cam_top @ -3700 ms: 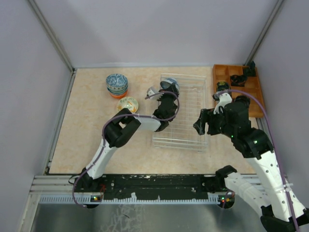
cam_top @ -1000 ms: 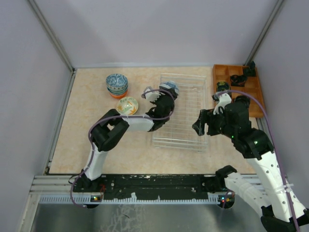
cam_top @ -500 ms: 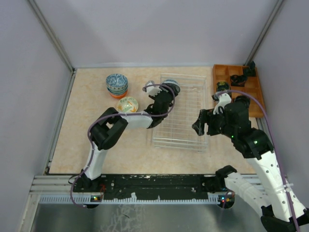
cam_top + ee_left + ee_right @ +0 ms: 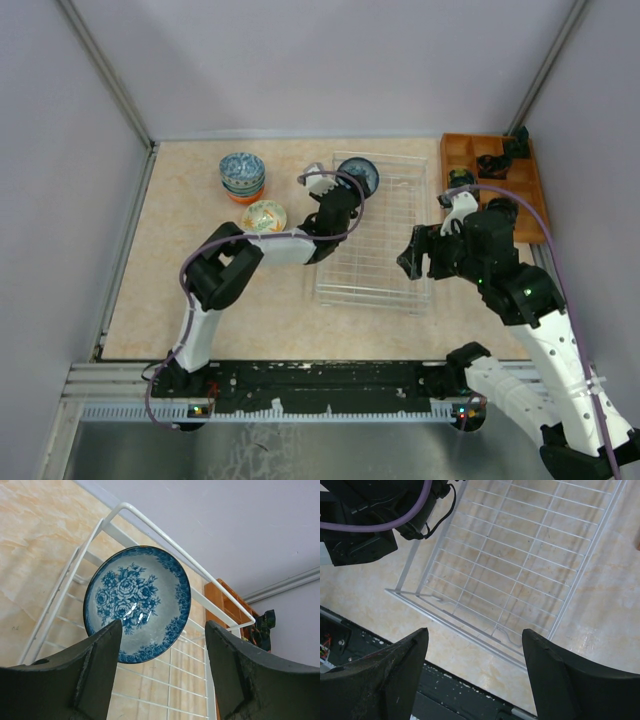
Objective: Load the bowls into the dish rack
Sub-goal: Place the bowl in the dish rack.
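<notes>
A white bowl with blue flowers (image 4: 136, 602) stands tilted on its edge in the far left corner of the dish rack (image 4: 165, 532), its inside facing my left gripper (image 4: 162, 645). That gripper is open just in front of the bowl, one finger on each side, holding nothing. From above, this bowl (image 4: 359, 176) sits beyond the left gripper (image 4: 346, 193). A stack of bowls (image 4: 242, 175) and a single green-patterned bowl (image 4: 264, 216) rest on the table left of the rack (image 4: 370, 298). My right gripper (image 4: 408, 262) hovers open and empty over the rack's near right part (image 4: 470, 625).
An orange wooden compartment tray (image 4: 495, 185) with black items lies at the far right, beside the rack. The left arm (image 4: 365, 520) crosses the rack's left side. The table's black front rail (image 4: 350, 640) runs below the right gripper (image 4: 475, 645).
The left gripper has opened and let go of the blue bowl, which now leans in the rack's far left corner. The right arm has hardly moved.
</notes>
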`<state>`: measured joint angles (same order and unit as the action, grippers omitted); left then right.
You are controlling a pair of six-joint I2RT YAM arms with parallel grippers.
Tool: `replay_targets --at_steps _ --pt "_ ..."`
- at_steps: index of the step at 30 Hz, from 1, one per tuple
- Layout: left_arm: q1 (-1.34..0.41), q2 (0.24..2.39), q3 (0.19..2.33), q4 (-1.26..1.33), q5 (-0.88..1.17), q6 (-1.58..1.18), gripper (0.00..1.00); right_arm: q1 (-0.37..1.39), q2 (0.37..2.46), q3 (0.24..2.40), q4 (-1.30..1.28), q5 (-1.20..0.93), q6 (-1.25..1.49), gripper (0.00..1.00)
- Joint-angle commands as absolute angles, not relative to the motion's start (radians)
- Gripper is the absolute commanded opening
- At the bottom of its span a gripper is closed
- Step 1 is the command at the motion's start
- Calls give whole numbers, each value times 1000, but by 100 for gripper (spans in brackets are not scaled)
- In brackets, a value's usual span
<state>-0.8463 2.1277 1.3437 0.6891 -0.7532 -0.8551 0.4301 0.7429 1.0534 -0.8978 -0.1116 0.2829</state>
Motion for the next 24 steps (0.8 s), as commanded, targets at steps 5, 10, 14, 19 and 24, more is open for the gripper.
replay_targets --at_steps 5,10,14,19,24 --pt "-840 2034 1317 710 -726 -786 74 442 748 1040 -842 -126 287 77" --pt "-839 1986 1349 614 -673 -734 75 442 762 1048 -838 -123 290 77" --pt "-837 1949 1397 471 -628 -676 77 442 768 1058 -838 -111 291 77" --pt "-831 1931 1489 259 -556 -623 81 442 790 1071 -830 -101 294 77" --pt "-827 1866 1483 144 -525 -602 99 442 838 1099 -802 -76 299 77"
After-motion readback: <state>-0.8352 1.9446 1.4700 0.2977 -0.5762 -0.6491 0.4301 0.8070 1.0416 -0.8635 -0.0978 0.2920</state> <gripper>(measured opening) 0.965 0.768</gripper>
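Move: The blue-flowered bowl stands upright in the far left corner of the dish rack, about 5 cm ahead of the left hand and a few centimetres below it. The middle of the dish rack is some 10 cm back and 5 cm to this hand's right. The yellow-flowered bowl is about 22 cm to its left and 7 cm back, and the bowl stack 27 cm left and 3 cm ahead. From the right hand the upright bowl is about 22 cm ahead, 11 cm left and well below. Upwards, gently at first and then faster, the left hand rises about 7 cm and draws back nearly 2 cm, leaving the upright bowl with its already parted fingers. On the way it rolls some 15 degrees, left side up, and turns about 10 degrees clockwise; at the very end the fingers spread from three-quarters to almost fully open. The right hand merely eases slightly forward and down over the rack. ##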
